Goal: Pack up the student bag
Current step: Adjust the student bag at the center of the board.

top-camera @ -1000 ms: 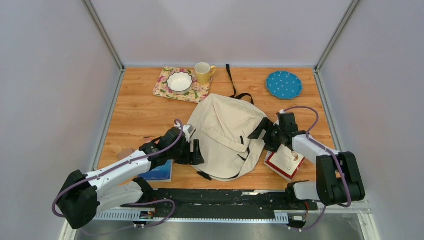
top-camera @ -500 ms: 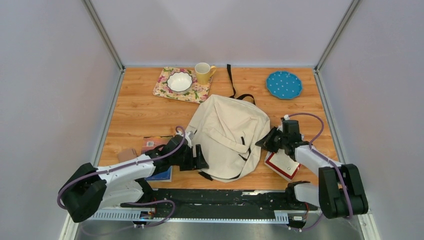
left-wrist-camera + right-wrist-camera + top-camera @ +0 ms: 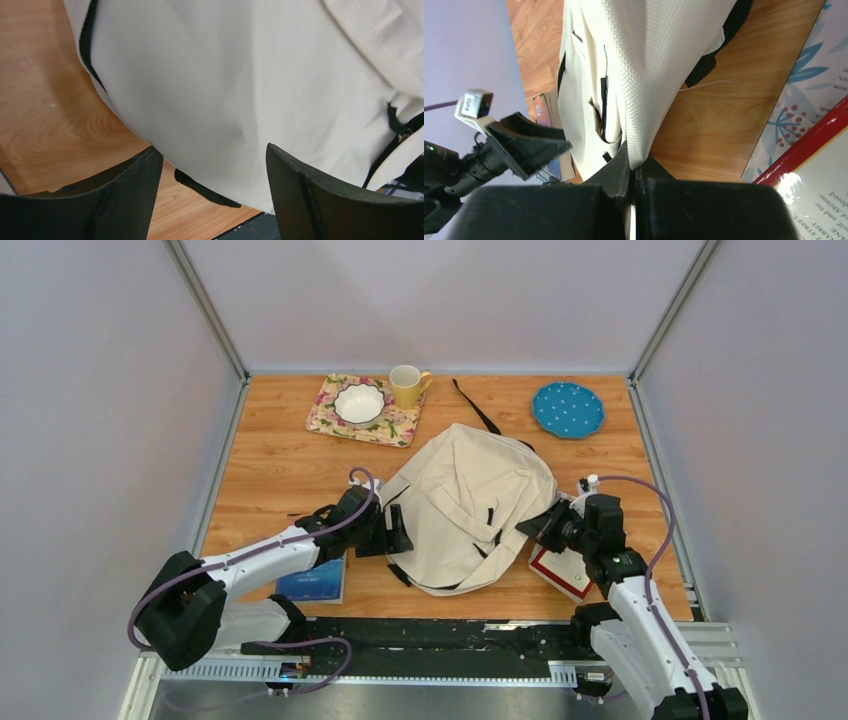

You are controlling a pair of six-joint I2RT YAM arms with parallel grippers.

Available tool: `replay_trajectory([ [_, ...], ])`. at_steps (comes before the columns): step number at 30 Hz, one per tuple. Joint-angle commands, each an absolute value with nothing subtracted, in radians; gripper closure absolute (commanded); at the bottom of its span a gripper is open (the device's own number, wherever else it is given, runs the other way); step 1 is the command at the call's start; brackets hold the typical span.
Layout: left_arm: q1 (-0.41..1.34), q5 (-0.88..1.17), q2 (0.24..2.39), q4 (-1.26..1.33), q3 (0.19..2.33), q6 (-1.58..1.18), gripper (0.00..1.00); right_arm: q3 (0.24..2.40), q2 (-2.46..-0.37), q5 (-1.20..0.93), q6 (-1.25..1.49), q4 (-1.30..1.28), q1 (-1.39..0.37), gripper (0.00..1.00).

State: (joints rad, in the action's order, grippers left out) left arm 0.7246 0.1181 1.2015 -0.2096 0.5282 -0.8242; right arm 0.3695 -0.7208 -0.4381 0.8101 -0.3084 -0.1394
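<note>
The student bag point(image 3: 470, 502), a big cream backpack with black straps, lies flat in the middle of the table. My right gripper point(image 3: 541, 526) is shut on a fold of cream fabric at the bag's right edge; in the right wrist view that fold point(image 3: 644, 100) runs down into the closed jaws point(image 3: 635, 167). At the bag's lower left edge my left gripper point(image 3: 397, 536) stands open. In the left wrist view its fingers point(image 3: 135, 190) straddle the cream fabric point(image 3: 225, 100) without pinching it.
A red-bordered book point(image 3: 562, 566) lies under my right wrist. By the left arm is a blue book point(image 3: 314, 580). At the back stand a floral mat with a white bowl point(image 3: 359, 403), a yellow mug point(image 3: 406, 386) and a blue dotted plate point(image 3: 568, 408).
My right gripper shut on the bag's right edge and lifted it. The back end of the bag shifted a little right and its back strap straightened. My left gripper followed the bag's left edge, still open.
</note>
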Motion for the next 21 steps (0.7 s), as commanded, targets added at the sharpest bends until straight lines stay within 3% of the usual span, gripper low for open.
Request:
replay_trajectory([
  [1,0.696,0.035,1.158,-0.259,0.639,-0.735,0.17,0.335,-0.641,-0.431,0.874,-0.344,-0.149,1.00],
  [7,0.699,-0.055,1.004,-0.385,0.612,-0.750,0.17,0.262,-0.656,-0.370,0.949,-0.242,-0.149,1.00],
  [11,0.715,0.066,0.937,-0.209,0.557,-0.788,0.17,0.236,-0.667,-0.393,0.962,-0.196,-0.149,1.00],
  [21,0.974,0.152,1.357,-0.054,0.784,-0.839,0.19,0.204,-0.626,-0.451,0.957,-0.192,-0.156,1.00],
])
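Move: The middle of the student bag lies about 12 cm to the left hand's right, 5 cm ahead and a couple of centimetres below; the open fingers are at the bag's near left edge. A blue book lies some 17 cm left of that hand and 5 cm back. For the right hand, which already grips the bag's right side, the bag's middle is 10 cm left, 4 cm ahead and 7 cm down; a red-bordered book lies 9 cm right and 3 cm back. Up by about 7 cm, with a small push forward first, the left hand comes clear of the bag's left edge, then swings right some 9 cm and slightly back over the bag's near half, fingers still open and wrist turning clockwise. The right hand keeps its pinch on the bag's side and sinks about 4 cm, easing slightly back. ##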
